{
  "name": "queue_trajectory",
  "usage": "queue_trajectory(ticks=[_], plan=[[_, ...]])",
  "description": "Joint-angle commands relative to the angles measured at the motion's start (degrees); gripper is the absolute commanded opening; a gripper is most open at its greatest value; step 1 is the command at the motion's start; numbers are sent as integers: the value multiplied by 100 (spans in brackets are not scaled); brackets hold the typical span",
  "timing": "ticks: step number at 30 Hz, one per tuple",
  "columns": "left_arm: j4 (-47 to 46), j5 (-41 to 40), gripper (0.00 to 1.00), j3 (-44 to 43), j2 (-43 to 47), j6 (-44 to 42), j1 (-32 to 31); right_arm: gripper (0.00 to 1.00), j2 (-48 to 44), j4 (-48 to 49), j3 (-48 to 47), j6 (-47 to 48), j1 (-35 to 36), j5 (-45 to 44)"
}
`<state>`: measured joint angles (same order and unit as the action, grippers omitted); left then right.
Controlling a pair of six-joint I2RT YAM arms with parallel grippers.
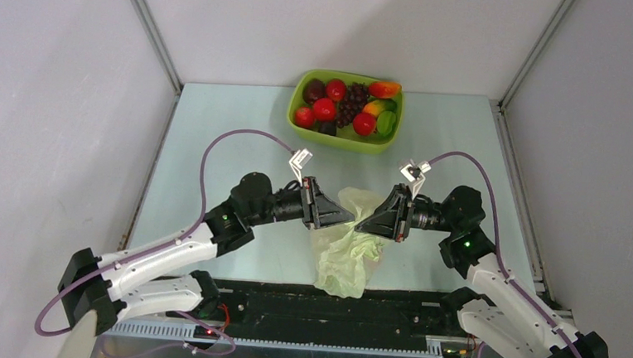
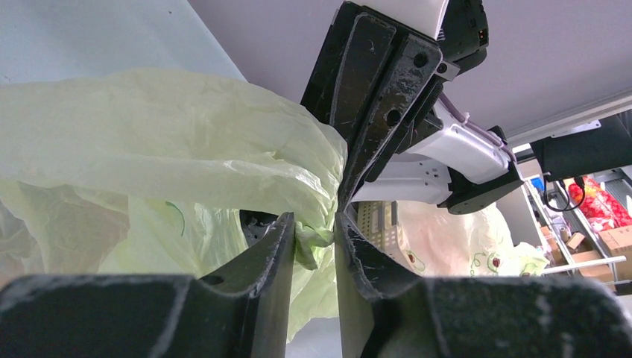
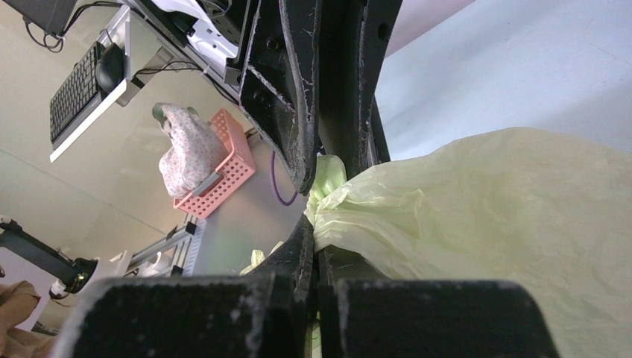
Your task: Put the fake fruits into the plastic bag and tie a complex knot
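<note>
The plastic bag (image 1: 346, 251) is pale yellow-green and hangs crumpled between my two grippers above the table's near middle. My left gripper (image 1: 344, 218) (image 2: 314, 221) stands narrowly open, with a bunched strand of the bag (image 2: 317, 237) crossing the gap at its tips. My right gripper (image 1: 363, 226) (image 3: 314, 237) is shut on the bag's top edge, and the film (image 3: 492, 216) billows out beside it. The two grippers' tips almost meet. The fake fruits (image 1: 347, 106) lie in the lime tray at the back: red apples, grapes and a peach. No knot is in view.
The lime-green tray (image 1: 340, 141) stands at the table's far middle. Grey walls close in on the left, right and back. A black rail (image 1: 306, 299) runs along the near edge between the arm bases. Purple cables (image 1: 215, 148) loop over both arms.
</note>
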<state>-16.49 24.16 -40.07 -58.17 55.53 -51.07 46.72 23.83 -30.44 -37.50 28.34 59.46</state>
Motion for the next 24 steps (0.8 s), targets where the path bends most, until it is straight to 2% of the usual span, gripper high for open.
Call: queue_trajectory(ticks=[1, 7, 9, 11, 15, 19, 21, 22, 23, 24], plan=[[-222, 183, 31, -32, -35, 56, 43, 0, 20, 83, -24, 49, 36, 48], [-168, 180, 30, 11, -41, 28, 44, 0, 23, 91, -24, 45, 37, 36], [-162, 167, 27, 14, -34, 22, 37, 0, 22, 95, -19, 41, 31, 31], [-157, 102, 14, 29, -5, 8, 43, 0, 15, 87, -23, 41, 39, 30], [-134, 69, 2, 4, 1, -14, 43, 0, 11, 66, -24, 41, 40, 16], [-171, 86, 0, 50, -3, -48, 44, 2, -15, 30, -24, -19, 28, -83], [-131, 26, 0, 58, 35, -106, 43, 15, -56, -77, -51, -96, 12, -168], [-68, -22, 0, 54, 48, -127, 44, 27, -108, -175, -73, -89, -8, -210], [-40, -41, 0, 44, 62, -178, 44, 34, -140, -408, -122, -40, -15, -271], [18, -73, 0, 20, 65, -219, 40, 44, -228, -534, -143, 5, -26, -292]])
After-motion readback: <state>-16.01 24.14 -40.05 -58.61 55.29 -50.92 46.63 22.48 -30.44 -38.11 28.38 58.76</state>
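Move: The twisted bag end already lies between the left hand's part-open fingertips, practically at its hand point; from the right hand, whose shut fingers still grip the bag, it lies about 3 cm ahead and 1 cm to the left. The bulging bag body is some 15 cm below the left hand, 4 cm back and 1 cm to its left. The fruit basket stands about 32 cm ahead of that hand, 1 cm to its left and 25 cm lower. Both hands stay put: the left fingers shut on the twisted bag end, then the right fingers open about a third. ##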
